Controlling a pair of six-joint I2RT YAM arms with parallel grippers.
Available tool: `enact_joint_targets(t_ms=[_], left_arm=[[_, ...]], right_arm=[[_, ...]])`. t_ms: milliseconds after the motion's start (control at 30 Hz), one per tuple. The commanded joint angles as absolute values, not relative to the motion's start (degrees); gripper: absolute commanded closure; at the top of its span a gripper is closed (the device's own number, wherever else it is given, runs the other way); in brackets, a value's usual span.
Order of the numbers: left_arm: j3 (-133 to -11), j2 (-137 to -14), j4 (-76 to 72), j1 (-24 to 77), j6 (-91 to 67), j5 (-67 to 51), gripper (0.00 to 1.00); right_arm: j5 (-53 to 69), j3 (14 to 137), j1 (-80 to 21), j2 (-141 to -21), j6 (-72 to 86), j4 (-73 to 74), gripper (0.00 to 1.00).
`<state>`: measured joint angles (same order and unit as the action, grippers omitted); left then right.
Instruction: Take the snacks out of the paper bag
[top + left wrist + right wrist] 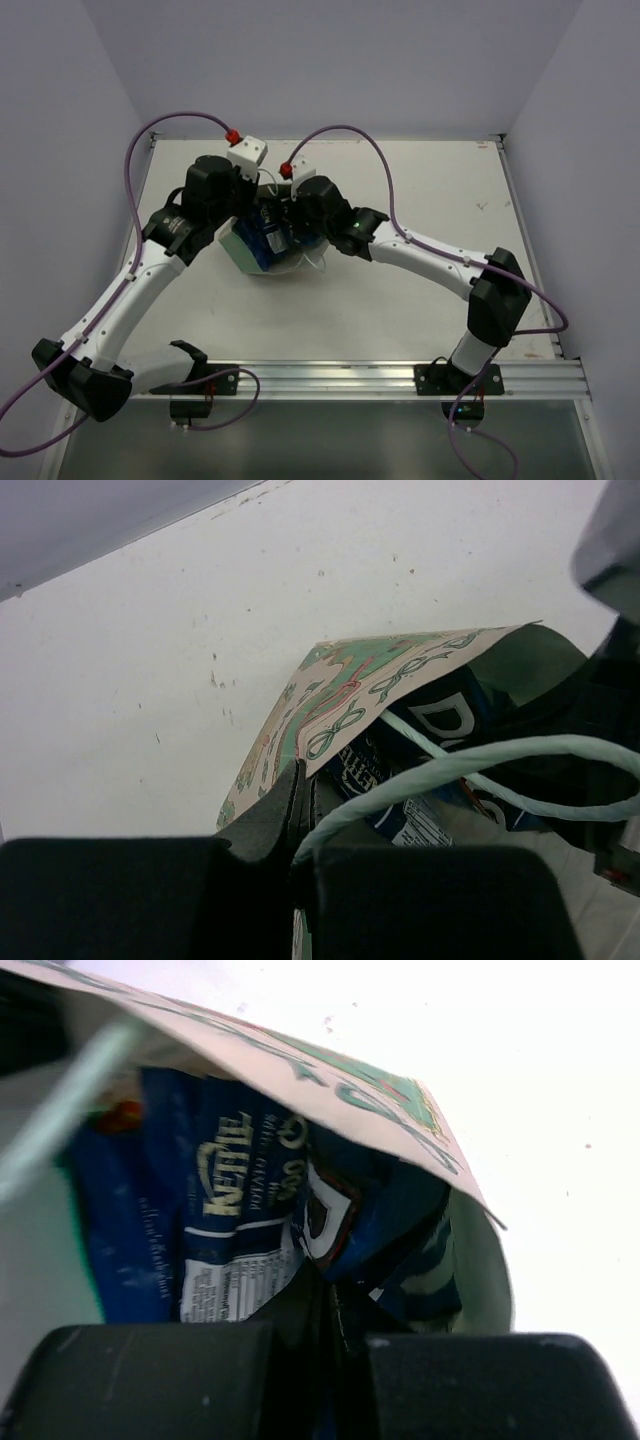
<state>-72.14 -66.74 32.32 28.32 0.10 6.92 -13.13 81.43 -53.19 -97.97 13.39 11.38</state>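
The paper bag (pixel 238 250) stands upright mid-table with its mouth open. Its patterned mint-green wall (pixel 350 685) is pinched at the rim by my shut left gripper (pixel 303 810) (pixel 245 220). A pale string handle (pixel 450 765) loops across the mouth. Inside are blue snacks (pixel 272 240): a dark blue Doritos packet (pixel 350 1220) (pixel 450 715) and a blue Kettle chip bag (pixel 235 1220). My right gripper (pixel 335 1300) (pixel 288 225) reaches into the mouth, shut on the lower edge of the Doritos packet. Deeper snacks are hidden.
The white table (pixel 420 190) stretches out on all sides of the bag, with grey walls behind and beside it. Both arms crowd over the bag from either side. A metal rail (pixel 340 378) runs along the near edge.
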Motion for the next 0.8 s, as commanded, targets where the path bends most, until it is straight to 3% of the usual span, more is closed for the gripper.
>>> enact_joint_targets(t_ms=[0,500,633,767], left_arm=[[-73.91,-66.79,31.03,28.83,-3.95,8.26,1.0],[-78.92,-70.05,32.08,27.95,-5.1,18.37,1.0],[-79.63,-70.84,31.73,27.51,-2.64,19.33,1.0],[-80.16,-71.63,31.29,27.25,-0.27,19.16,1.0]], right_arm=[[-7.04,87.09,-53.0,-90.62,10.64,6.59,1.0],[-1.23,97.74,-51.25,-78.68,5.98,17.49,1.0],[-2.2,93.35,-44.84,-71.21,8.25,18.81,1.0],[-0.37,84.41,-30.64,-65.13,14.05,19.34,1.0]])
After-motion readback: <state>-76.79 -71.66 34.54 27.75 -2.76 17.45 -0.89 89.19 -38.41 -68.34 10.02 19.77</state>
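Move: The right hand already has the blue Doritos pack pinched inside the tilted paper bag. The pack's middle is about 3 cm ahead of that hand, 2 cm left and 4 cm below. The Kettle pack is roughly 6 cm to the hand's left, 1 cm back and 8 cm down; the bag's middle lies some 4 cm left, 1 cm back and 10 cm below. From the left hand, shut on the bag's rim by the handle, the bag's middle is about 5 cm right, 1 cm back and 17 cm down. Quickly up and slightly back, the right hand draws the Doritos pack out through the bag's mouth, some 25 cm in all, then swings right about 15 cm, away from the bag, fingers still shut and tilting up. The left hand keeps its pinch on the rim, easing a little forward and left while turning slightly counter-clockwise. ##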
